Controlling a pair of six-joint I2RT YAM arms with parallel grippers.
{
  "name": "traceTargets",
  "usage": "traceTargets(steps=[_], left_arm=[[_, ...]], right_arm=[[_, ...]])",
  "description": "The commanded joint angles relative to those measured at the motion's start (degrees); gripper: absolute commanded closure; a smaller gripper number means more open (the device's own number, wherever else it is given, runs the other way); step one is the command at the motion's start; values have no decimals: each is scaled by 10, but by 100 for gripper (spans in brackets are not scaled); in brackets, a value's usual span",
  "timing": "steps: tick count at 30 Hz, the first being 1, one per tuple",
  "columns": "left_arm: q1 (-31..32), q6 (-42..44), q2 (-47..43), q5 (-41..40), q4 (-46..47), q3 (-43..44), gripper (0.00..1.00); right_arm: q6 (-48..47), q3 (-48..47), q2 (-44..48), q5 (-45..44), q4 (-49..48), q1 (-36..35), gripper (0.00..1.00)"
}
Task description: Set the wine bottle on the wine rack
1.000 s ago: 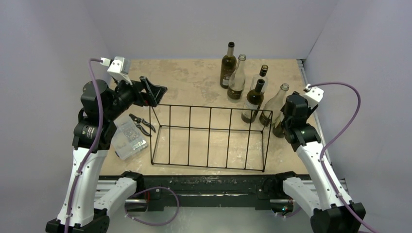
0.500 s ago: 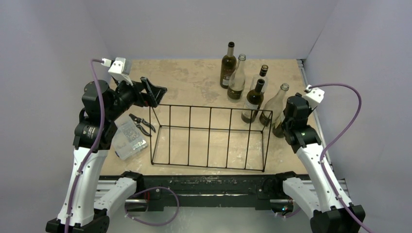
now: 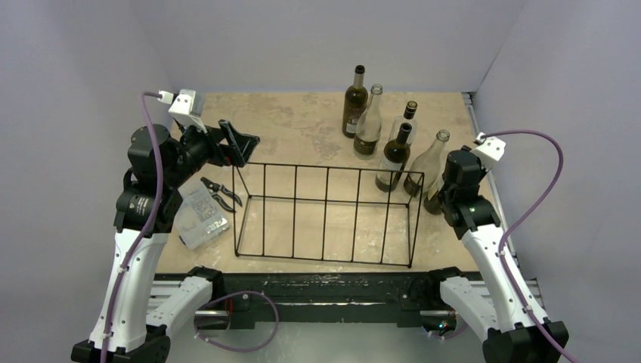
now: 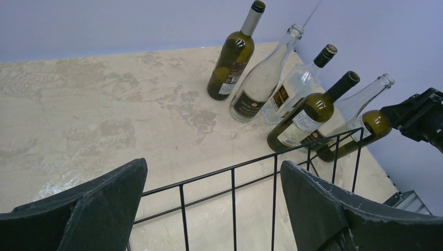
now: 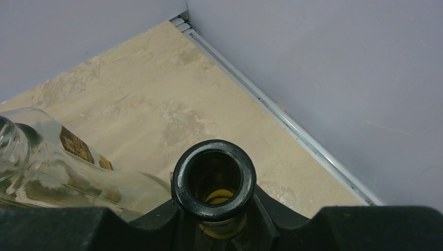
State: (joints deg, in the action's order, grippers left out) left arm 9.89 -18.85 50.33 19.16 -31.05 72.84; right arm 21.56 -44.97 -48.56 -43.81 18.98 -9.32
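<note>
The wine bottle (image 3: 433, 203), olive green with a black open mouth (image 5: 214, 178), stands at the table's right side just beyond the rack's right end. My right gripper (image 5: 217, 222) is shut on its neck, just below the lip. The wine rack (image 3: 325, 215), a long black wire frame, stands in the middle of the table with nothing in it. Above its back left corner hovers my left gripper (image 3: 240, 144), open and holding nothing; the rack's top wire (image 4: 232, 172) runs between its fingers (image 4: 318, 204) in the left wrist view.
Several other bottles stand behind the rack at the back right: a dark green one (image 3: 354, 102), clear ones (image 3: 368, 125), and a dark one (image 3: 394, 159). A clear bottle (image 5: 68, 172) leans close to the held one. A clear organiser box (image 3: 200, 215) and pliers (image 3: 221, 193) lie at the left. The wall is close on the right.
My right gripper's jaws have closed onto the wine bottle's neck. The left arm has stayed where it was.
</note>
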Motion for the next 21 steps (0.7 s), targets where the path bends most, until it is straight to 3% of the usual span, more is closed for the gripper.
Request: traceTargets(steps=[1, 5, 14, 21], left_arm=[[4, 9, 2, -2, 11, -2, 0], [4, 8, 6, 2, 12, -1, 0], [4, 5, 11, 5, 13, -3, 0], [4, 1, 17, 13, 16, -3, 0]], right_arm=[[6, -29, 12, -2, 10, 0, 91], [0, -63, 18, -27, 31, 0, 100], [-18, -125, 33, -67, 67, -1, 100], [-24, -200, 48, -20, 119, -1, 100]])
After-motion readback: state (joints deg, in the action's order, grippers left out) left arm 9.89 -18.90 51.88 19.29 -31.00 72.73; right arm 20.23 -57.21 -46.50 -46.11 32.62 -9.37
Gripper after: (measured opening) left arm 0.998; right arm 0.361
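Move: The right hand already grips the wine bottle by its neck. From that hand the wine rack's middle is some 32 cm to the left, about 9 cm back and 15 cm lower. The clear bottle stands about 7 cm left and 5 cm farther out, the labelled green bottle roughly 16 cm left and 7 cm out, their middles around 9 cm below. From the idle left hand, the wine rack's middle lies about 21 cm right, 7 cm back and 30 cm down. Easing back at first and then rising ever faster, the right hand lifts the wine bottle by its neck, clear of the bottles beside it: about 6 cm up and 3 cm back towards the base, with a slight drift to the right. The fingers keep their hold and the wrist hardly turns. ##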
